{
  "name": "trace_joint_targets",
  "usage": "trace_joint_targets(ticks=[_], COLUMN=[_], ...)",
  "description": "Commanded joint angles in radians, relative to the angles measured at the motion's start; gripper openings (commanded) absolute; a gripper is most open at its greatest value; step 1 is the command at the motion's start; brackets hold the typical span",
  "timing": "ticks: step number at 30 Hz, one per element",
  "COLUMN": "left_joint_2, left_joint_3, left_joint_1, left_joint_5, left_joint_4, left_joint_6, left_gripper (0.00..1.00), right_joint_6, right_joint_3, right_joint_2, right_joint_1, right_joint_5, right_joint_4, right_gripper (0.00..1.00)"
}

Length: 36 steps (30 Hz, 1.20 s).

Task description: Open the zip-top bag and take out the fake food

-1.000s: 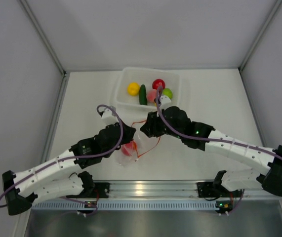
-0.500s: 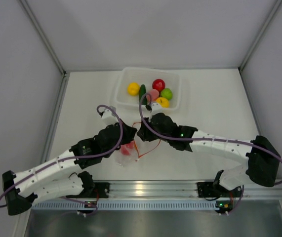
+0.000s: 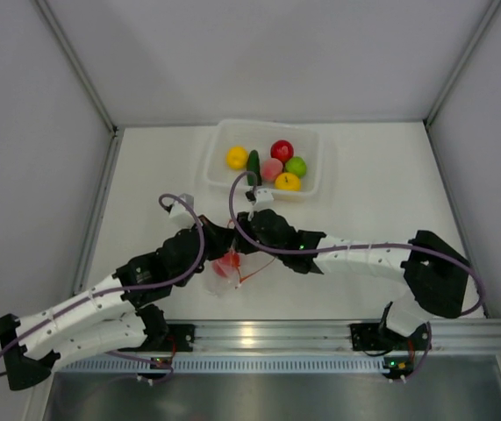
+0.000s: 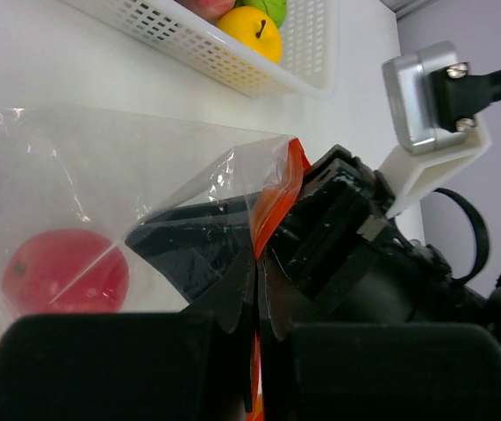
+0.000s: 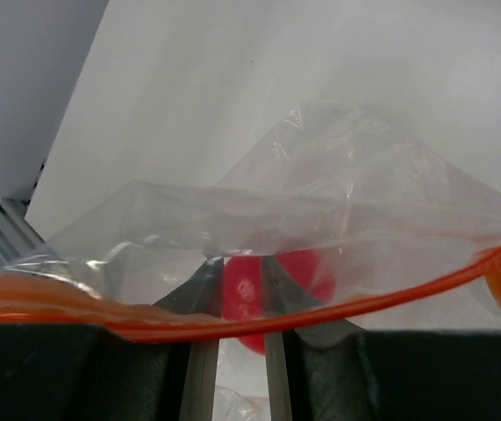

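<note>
The zip-top bag [image 3: 225,279] lies on the table near the front, with a red round fruit [image 3: 229,264] inside. My left gripper [image 3: 218,242] is shut on the bag's orange-red zip strip [image 4: 272,197]; the red fruit [image 4: 64,272] shows through the plastic in the left wrist view. My right gripper [image 3: 236,249] sits at the bag's mouth. In the right wrist view its jaws [image 5: 239,263] stand a little apart inside the bag, the zip strip [image 5: 382,298] crosses in front of them, and the red fruit [image 5: 243,289] lies just beyond the tips.
The white basket [image 3: 211,158] stands at the back centre. It holds a yellow fruit [image 3: 237,158], a dark green cucumber [image 3: 254,164], a red fruit [image 3: 282,150], a pink one [image 3: 271,169], a light-green one [image 3: 297,166] and a second yellow one [image 3: 288,181].
My right gripper has moved from just in front of the basket down and left to the bag's mouth. My left arm has shifted slightly left, still holding the bag.
</note>
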Motion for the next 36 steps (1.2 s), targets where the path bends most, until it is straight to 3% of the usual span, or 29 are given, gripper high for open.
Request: trace_joint_targets(ticks=[1, 11, 23, 29, 36], left_joint_2=[-0.039, -0.07, -0.054, -0.05, -0.048], left_joint_3=[-0.021, -0.058, -0.072, -0.075, -0.089], left_joint_1=[0.003, 0.003, 0.003, 0.001, 0.003], left_joint_5=[-0.032, -0.035, -0.041, -0.04, -0.049], left_joint_4=[0.044, 0.041, 0.041, 0.041, 0.041], left_joint_6=[-0.002, -0.008, 0.004, 0.006, 0.007], left_gripper=[0.0, 0.0, 0.0, 0.0, 0.0], right_joint_6=[0.018, -0.028, -0.149, -0.21, -0.187], right_joint_3=[0.001, 0.029, -0.026, 0.021, 0.02], right_joint_2=[0.061, 0.16, 0.178, 0.246, 0.295], right_joint_1=[0.025, 0.033, 0.047, 0.07, 0.077], right_joint_5=[0.037, 0.055, -0.204, -0.267, -0.341], right_joint_4=[0.122, 0.139, 0.32, 0.287, 0.32], right_gripper=[0.24, 0.27, 0.52, 0.67, 0.73])
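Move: The last red fruit lies in the clear bag about 5 cm to the right hand's left, roughly level fore and aft and some 10 cm below. The rim corner that the left fingers already pinch is about 6 cm above the right hand, and the white tray's middle some 33 cm ahead and 7 cm to its right. From the left hand, the red fruit is roughly 17 cm down, 4 cm left and 1 cm ahead. Down into the bag goes the right hand, its fingertips already within the mouth, sinking about 8 cm towards the red fruit and then drifting some 4 cm left while it turns slightly counter-clockwise and spreads its fingers wide. The left hand keeps its pinch on the orange rim, easing a couple of centimetres down and left. ##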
